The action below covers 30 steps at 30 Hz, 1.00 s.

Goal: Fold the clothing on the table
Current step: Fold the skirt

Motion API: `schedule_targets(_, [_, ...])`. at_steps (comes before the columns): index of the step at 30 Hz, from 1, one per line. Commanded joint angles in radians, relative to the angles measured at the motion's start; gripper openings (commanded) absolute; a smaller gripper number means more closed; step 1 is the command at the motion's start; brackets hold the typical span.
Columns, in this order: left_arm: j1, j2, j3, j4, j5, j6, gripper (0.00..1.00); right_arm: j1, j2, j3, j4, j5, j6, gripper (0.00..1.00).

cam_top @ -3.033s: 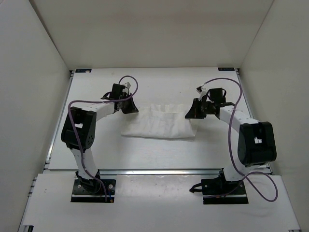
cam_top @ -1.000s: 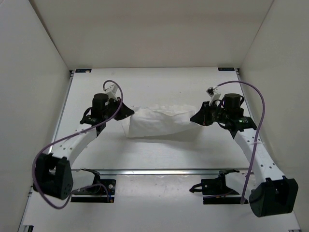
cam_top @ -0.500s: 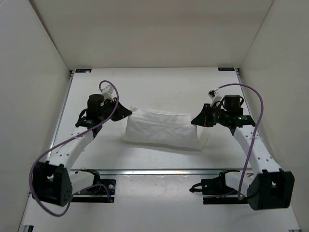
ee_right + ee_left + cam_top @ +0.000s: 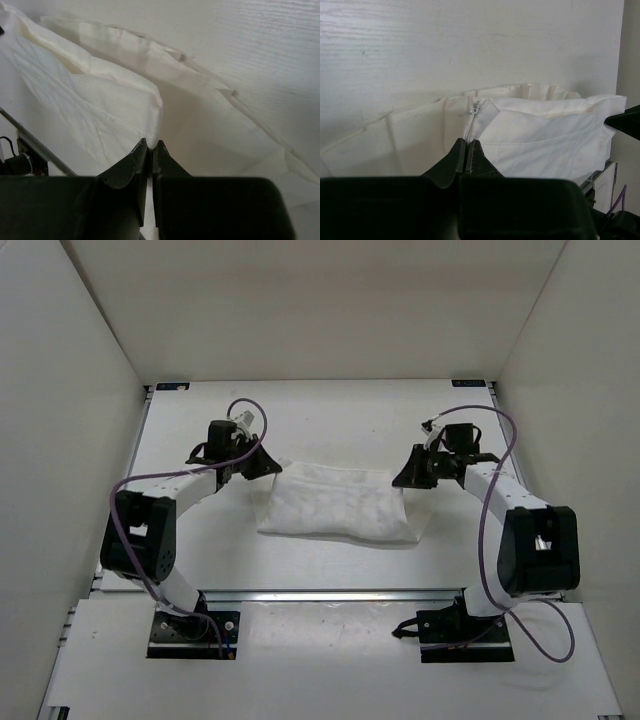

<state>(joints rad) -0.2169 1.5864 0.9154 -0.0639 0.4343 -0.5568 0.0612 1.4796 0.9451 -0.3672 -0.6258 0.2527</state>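
Note:
The clothing [image 4: 338,502] is a wrinkled white fabric piece lying in a wide band across the middle of the table [image 4: 330,415]. My left gripper [image 4: 272,469] is shut on the clothing's far left corner. In the left wrist view the black fingertips [image 4: 459,148] pinch a seam of the clothing [image 4: 545,135]. At the far right corner my right gripper [image 4: 399,478] is shut as well. The right wrist view has that gripper [image 4: 150,145] pinching a folded edge of the clothing [image 4: 75,100], with more layers spread on the table beyond.
White walls enclose the table on three sides. A metal rail [image 4: 330,594] runs along the near edge, with both arm bases [image 4: 195,632] [image 4: 465,632] bolted in front of it. Purple cables loop above each wrist.
Both arms still reach out over the table toward the clothing. The grippers carried the clothing's corners slightly apart, and the fabric is now stretched between them, its near edge slightly closer to the bases.

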Motion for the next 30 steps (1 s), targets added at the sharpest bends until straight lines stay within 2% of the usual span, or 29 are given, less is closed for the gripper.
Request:
schedule_targets(1, [0.014,0.052,0.053,0.045,-0.037,0.028,0.0,-0.014,0.066,0.04,0.065,0.095,0.011,0.0])
schedule_targets(6, [0.005,0.148,0.106,0.026,-0.066,0.032,0.0,0.005,0.176,0.084,0.082,0.149,0.016,0.0])
schedule_targets(9, [0.01,0.199,0.138,0.026,-0.059,0.029,0.0,0.015,0.257,0.154,0.036,0.23,0.02,0.0])
schedule_targets(10, [0.013,0.222,0.163,0.026,-0.045,0.035,0.05,0.019,0.268,0.184,0.007,0.242,0.02,0.01])
schedule_targets(11, [0.014,0.23,0.184,0.018,-0.028,0.028,0.23,0.026,0.286,0.211,-0.013,0.28,0.016,0.17])
schedule_targets(13, [0.021,0.251,0.256,-0.008,0.006,0.034,0.4,0.048,0.28,0.277,-0.062,0.336,0.025,0.39])
schedule_targets(15, [0.024,0.235,0.293,-0.025,0.032,0.037,0.53,0.061,0.22,0.303,-0.099,0.444,0.022,0.53])
schedule_targets(16, [0.033,0.207,0.287,-0.043,0.027,0.035,0.54,0.08,0.196,0.302,-0.104,0.457,0.039,0.55])
schedule_targets(17, [0.027,0.173,0.281,-0.059,0.018,0.032,0.56,0.075,0.144,0.281,-0.105,0.484,0.049,0.6])
schedule_targets(19, [0.022,0.115,0.239,-0.076,0.015,0.035,0.57,0.063,0.047,0.215,-0.098,0.477,0.085,0.64])
schedule_targets(22, [0.013,0.015,0.105,-0.082,0.017,0.023,0.57,0.02,-0.147,0.046,-0.082,0.417,0.177,0.65])
schedule_targets(25, [-0.013,-0.089,-0.097,-0.037,0.001,0.008,0.59,-0.052,-0.305,-0.182,-0.041,0.344,0.256,0.64])
schedule_targets(30, [-0.05,-0.193,-0.257,0.025,-0.031,-0.029,0.58,-0.106,-0.53,-0.432,0.045,0.238,0.396,0.69])
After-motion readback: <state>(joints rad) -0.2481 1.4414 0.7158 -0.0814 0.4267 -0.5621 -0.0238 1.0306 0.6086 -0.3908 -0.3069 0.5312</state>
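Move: Each hand still holds a corner of the skirt's raised upper layer. The lower layer's far edge, where the corners go, lies about 5 cm ahead of each hand and roughly 6 cm below, straight ahead. The skirt's near edge is some 12 cm back from each hand. The lower layer's side flaps stick out at table level: one 5 cm left and 5 back from the left hand, the other 6 cm right and 4 back from the right hand. Both hands let go of the skirt's corners, first lowering them about 5 cm while easing forward, then opening low over the far edge as they push on outward. Empty and open, both lift, then sweep back some 11 cm over the skirt towards its near edge, dipping at the end; the right also swings rightwards about 6 cm and turns clockwise by nearly 30 degrees. ##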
